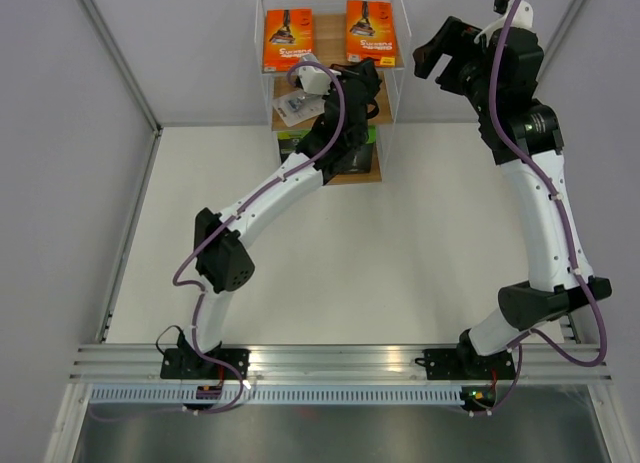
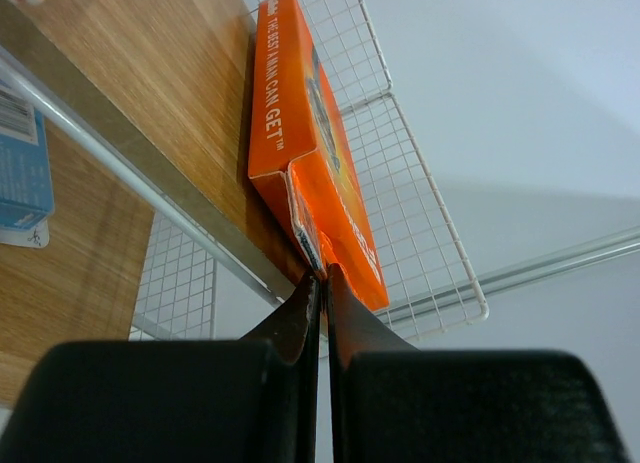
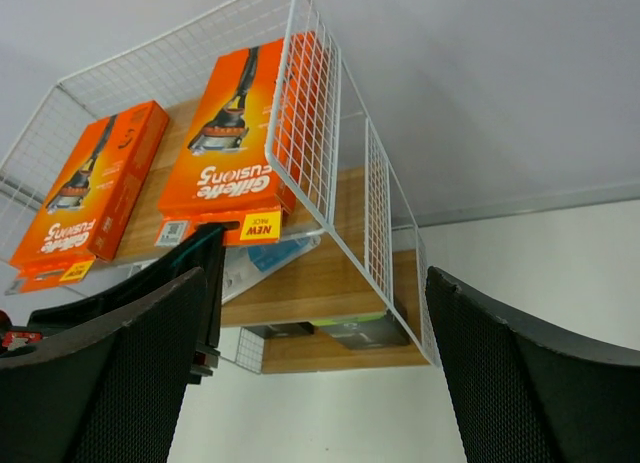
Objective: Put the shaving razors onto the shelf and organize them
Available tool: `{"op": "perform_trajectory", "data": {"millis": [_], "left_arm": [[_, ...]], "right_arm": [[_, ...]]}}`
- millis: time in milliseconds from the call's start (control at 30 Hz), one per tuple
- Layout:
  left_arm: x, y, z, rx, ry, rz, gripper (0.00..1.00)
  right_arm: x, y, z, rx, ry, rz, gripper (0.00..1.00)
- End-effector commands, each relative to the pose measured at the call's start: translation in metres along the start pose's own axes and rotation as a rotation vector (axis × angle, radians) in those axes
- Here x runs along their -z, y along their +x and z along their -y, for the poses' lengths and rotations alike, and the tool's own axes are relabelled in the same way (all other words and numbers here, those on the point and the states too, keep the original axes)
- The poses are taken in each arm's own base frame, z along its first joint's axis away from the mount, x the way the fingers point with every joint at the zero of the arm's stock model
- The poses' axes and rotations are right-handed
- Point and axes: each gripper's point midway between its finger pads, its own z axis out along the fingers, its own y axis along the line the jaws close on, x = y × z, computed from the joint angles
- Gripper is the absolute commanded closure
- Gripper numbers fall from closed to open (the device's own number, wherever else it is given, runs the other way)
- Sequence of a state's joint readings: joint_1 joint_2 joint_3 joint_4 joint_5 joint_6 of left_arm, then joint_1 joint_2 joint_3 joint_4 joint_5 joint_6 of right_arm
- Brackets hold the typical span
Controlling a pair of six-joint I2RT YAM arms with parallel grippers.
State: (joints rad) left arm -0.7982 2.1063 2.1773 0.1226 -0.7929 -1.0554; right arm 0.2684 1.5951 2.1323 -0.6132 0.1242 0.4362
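Observation:
The shelf (image 1: pixel 330 28) stands at the far middle. Two orange razor packs lie flat on its top board, one left (image 1: pixel 288 39) and one right (image 1: pixel 370 31). My left gripper (image 1: pixel 369 71) is shut on the near end flap of the right orange pack (image 2: pixel 300 153), which rests on the board (image 2: pixel 150 83) and overhangs its front edge. The clear-and-blue blister pack (image 1: pixel 297 108) lies on the middle board. Two black packs with green ends (image 3: pixel 365 331) lie on the bottom board. My right gripper (image 1: pixel 440 53) is open and empty, raised right of the shelf.
White wire mesh (image 3: pixel 305 113) walls the shelf's sides and back. The white table (image 1: pixel 350 263) stretches in front of the shelf, with grey walls behind and a metal rail (image 1: pixel 330 363) at the near edge.

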Motion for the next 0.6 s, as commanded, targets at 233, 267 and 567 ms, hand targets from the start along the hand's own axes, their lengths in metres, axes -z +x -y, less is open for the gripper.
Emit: {"op": "perform_trajectory", "data": {"millis": [233,267,567], "left_arm": [[0.002,0.004,0.018,0.029,0.036,-0.014,0.92],[0.002,0.003,0.023,0.024,0.046,-0.017,0.92],[0.006,0.003,0.026,0.027,0.053,-0.041,0.70]], "right_arm": [[0.011,-0.003,-0.004,-0.003,-0.054,-0.001,0.04],[0.012,-0.005,-0.005,-0.006,-0.056,0.008,0.04],[0.015,-0.004,-0.002,-0.003,-0.045,0.005,0.03]]}}
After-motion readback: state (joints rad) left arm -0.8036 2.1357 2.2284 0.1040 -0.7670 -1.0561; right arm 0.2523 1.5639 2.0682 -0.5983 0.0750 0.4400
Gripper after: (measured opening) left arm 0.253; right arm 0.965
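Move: The right-hand orange razor box on the top tier lies straight ahead of the left hand, its middle about 8 cm farther out and 2 cm higher, with the closed fingertips at its near end. The other orange box lies some 17 cm left and 7 cm ahead. The blue blister pack is on the tier below, about 13 cm left, 5 cm ahead and 18 cm down. From the right hand the first box lies roughly 13 cm ahead, 13 cm left and 3 cm lower. Rightward by only about 1 cm, the left hand creeps along the near end of the right-hand razor box, staying level and neither pushing in nor backing off. Its shut fingers, still at the box's front edge, begin to part, slowly at first and then faster, to about a quarter open; the wrist hardly turns. ##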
